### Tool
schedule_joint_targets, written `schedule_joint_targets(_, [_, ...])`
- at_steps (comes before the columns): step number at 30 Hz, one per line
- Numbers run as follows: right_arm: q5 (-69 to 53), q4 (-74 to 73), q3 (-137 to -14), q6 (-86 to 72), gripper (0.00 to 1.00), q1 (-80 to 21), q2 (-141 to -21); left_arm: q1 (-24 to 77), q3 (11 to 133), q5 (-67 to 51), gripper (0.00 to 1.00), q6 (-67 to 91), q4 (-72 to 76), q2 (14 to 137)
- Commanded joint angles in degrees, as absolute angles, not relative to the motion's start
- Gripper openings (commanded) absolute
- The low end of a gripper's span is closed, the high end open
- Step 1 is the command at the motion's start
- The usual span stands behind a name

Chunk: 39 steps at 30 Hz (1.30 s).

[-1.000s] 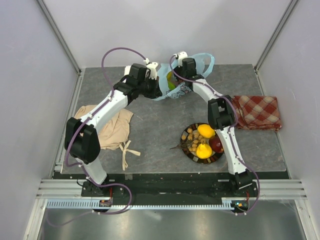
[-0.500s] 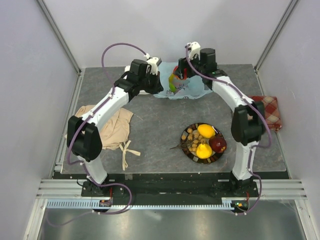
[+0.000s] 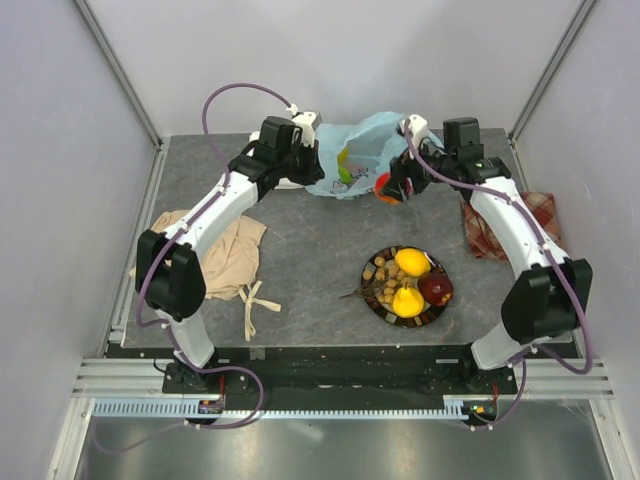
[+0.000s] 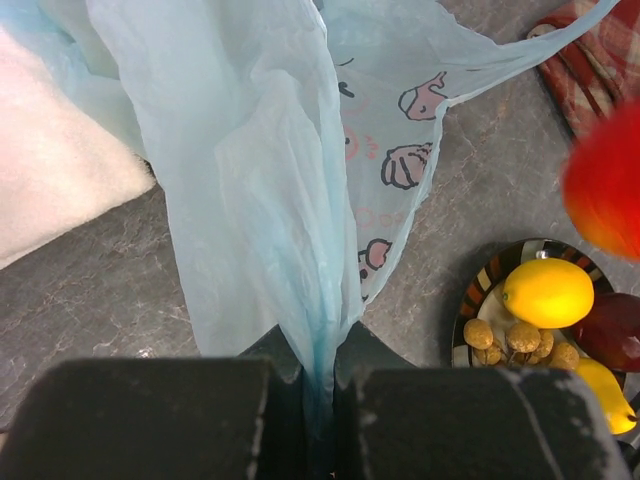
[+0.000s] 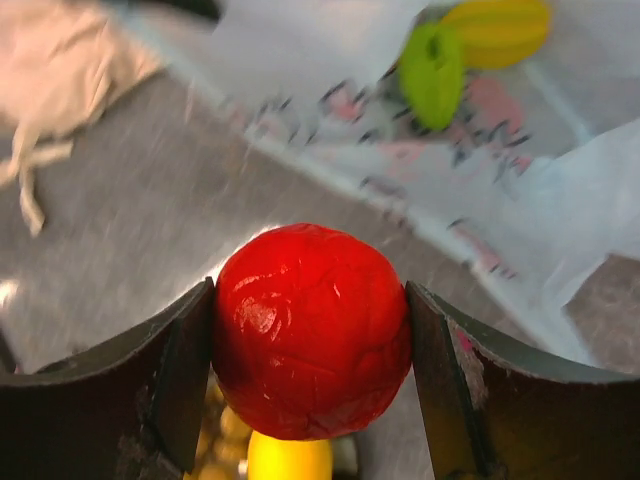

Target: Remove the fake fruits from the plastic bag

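The light-blue plastic bag (image 3: 372, 140) lies at the back of the table, its mouth held up. My left gripper (image 3: 318, 176) is shut on a bunched edge of the bag (image 4: 290, 200); its jaws (image 4: 320, 400) pinch the film. My right gripper (image 3: 390, 187) is shut on a red round fruit (image 5: 312, 330), held just right of the bag and above the table. A green fruit (image 5: 432, 72) and a yellow fruit (image 5: 497, 30) lie inside the bag. The striped plate (image 3: 375, 300) holds a lemon (image 3: 411, 262), a second yellow fruit (image 3: 407, 301), a dark-red apple (image 3: 433, 289) and a tan berry cluster (image 3: 383, 275).
A beige cloth (image 3: 228, 255) lies at the left beside my left arm. A red plaid cloth (image 3: 538, 208) lies at the right, partly under my right arm. A folded white cloth (image 4: 50, 190) lies by the bag's left side. Walls close in the table's sides.
My right gripper has come out of the bag holding the red fruit and swung right and slightly nearer. The bag's top has risen and spread. My left gripper has kept its hold.
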<state>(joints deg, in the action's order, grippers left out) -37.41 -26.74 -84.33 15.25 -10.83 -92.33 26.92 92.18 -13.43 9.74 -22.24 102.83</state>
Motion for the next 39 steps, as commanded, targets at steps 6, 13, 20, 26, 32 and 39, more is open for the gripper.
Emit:
schedule_joint_targets(6, [-42.3, -64.1, -79.5, 48.9, 0.39, -11.4, -84.5, 26.3, 92.7, -12.3, 0.02, 8.0, -19.9, 102.7])
schedule_joint_targets(13, [-36.6, -68.3, -75.9, 51.8, 0.38, -12.7, -88.3, 26.3, 91.5, -12.7, 0.02, 8.3, -19.8, 101.1])
schedule_joint_targets(20, [-34.6, -68.8, -73.1, 51.5, 0.37, -12.7, -88.7, 26.4, 89.3, -13.2, 0.02, 7.9, -18.9, 99.3])
schedule_joint_targets(26, [-34.7, -68.4, -72.7, 50.9, 0.38, -12.7, -87.6, 26.5, 89.3, -13.0, 0.02, 6.7, -19.2, 98.3])
schedule_joint_targets(32, [-35.6, -65.8, -78.6, 47.3, 0.37, -12.9, -86.7, 26.5, 90.1, -13.0, 0.02, 5.6, -19.2, 98.2])
schedule_joint_targets(39, [-33.4, -51.9, -80.7, 38.0, 0.38, -16.4, -91.7, 26.5, 89.7, -13.6, 0.02, 6.2, -19.2, 97.6])
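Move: The right hand holds a red fruit. The plate's middle lies about 19 cm back, 5 cm to its right and some 21 cm lower. On the plate, the lemon sits about 14 cm back and 6 cm right of the hand, the walnuts 17 cm back and 1 cm right, the pear 23 cm back and 5 cm right, and the dark red fruit 20 cm back and 11 cm right. From the left hand the plate is roughly 21 cm back and 16 cm right. Back towards its base, then increasingly downward and a little right, the right hand carries the red fruit about 17 cm back and 12 cm down from beside the bag to over the plate, tipping its fingers more steeply down. It pauses there and eases some 4 cm forward and 3 cm up again, its grip still shut on the fruit. The left hand keeps its pinch on the bag. ##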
